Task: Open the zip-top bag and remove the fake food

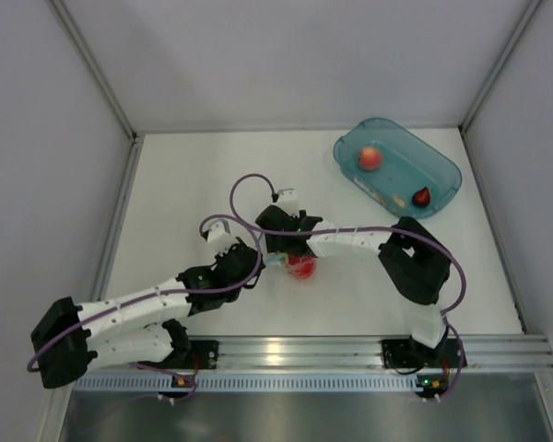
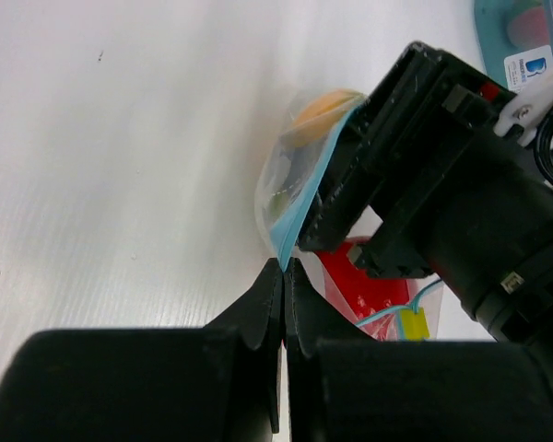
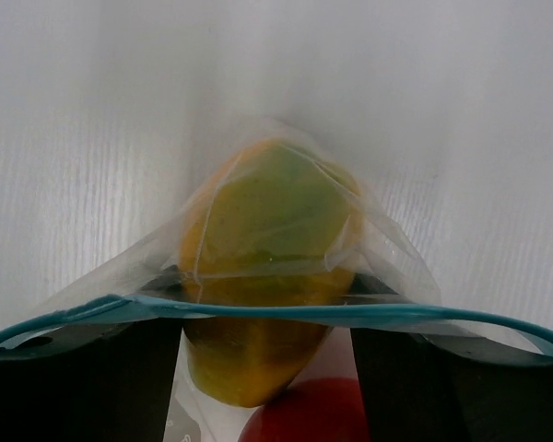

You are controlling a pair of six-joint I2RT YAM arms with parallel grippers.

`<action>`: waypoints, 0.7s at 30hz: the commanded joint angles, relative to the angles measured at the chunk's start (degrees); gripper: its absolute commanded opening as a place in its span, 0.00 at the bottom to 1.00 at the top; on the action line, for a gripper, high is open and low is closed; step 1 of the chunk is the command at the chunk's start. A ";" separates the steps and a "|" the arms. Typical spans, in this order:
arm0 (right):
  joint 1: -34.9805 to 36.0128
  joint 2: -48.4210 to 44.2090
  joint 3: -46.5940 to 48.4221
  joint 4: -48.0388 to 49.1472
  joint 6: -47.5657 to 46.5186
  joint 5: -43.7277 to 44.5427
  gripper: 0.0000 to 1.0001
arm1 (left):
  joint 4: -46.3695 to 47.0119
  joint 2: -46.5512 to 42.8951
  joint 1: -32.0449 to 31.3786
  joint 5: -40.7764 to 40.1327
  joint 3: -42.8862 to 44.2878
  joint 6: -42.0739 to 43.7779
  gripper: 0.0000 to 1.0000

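The zip-top bag [image 1: 293, 261] lies mid-table, its teal zip strip [image 2: 306, 195] open. My left gripper [image 2: 284, 267] is shut on the strip's end. My right gripper [image 3: 265, 308] reaches into the bag's mouth, open, a finger [image 3: 83, 387] on each side of the yellow-orange mango [image 3: 267, 267], close to it, with a sliver of gap on the right. A red tomato-like ball [image 3: 304, 414] lies just in front of the mango, and shows red through the plastic [image 1: 302, 268]. The mango [image 2: 321, 109] also shows past the right gripper's black body [image 2: 442, 175].
A teal translucent tub [image 1: 444, 168] stands at the back right. It holds a pinkish peach ball [image 1: 370, 158] and a small dark red piece [image 1: 422, 195]. White walls enclose the table on three sides. The bag's yellow slider [image 2: 411, 324] hangs near my left fingers.
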 commanded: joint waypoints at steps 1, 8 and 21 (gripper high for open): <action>0.22 -6.62 -1.79 1.57 -4.31 2.36 0.42 | -0.35 -1.28 -0.12 -4.45 1.39 3.45 0.00; 3.82 -12.87 -6.08 1.30 -8.88 -3.34 0.39 | -0.18 -2.42 -0.21 -9.46 4.82 10.82 0.00; 9.98 -20.16 -10.49 5.79 -16.71 -13.90 0.26 | 0.70 -6.02 -0.12 -14.83 6.58 19.45 0.00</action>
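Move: The right fingers already grip the fake mango inside the bag. The pinched bag rim it is being drawn towards lies about 8 cm back, 5 cm to the left and 7 cm above this hand. The red fake fruit is about 8 cm back and 2 cm to the right, and the teal basin some 22 cm ahead and 34 cm to the right. From the left hand, which still holds the rim, the mango lies roughly 8 cm ahead, 5 cm to the right and 7 cm below. Keeping its grip on the mango, the right hand draws it back some 7 cm towards the left fingers and lifts it about 6 cm, drifting a little left as it turns about 20 degrees counter-clockwise, with its fingers still beneath the zip rim. The left hand keeps the rim pinched shut in its fingers and rises nearly as far alongside, edging forward and left while its fingertips tilt up some 10 degrees. ##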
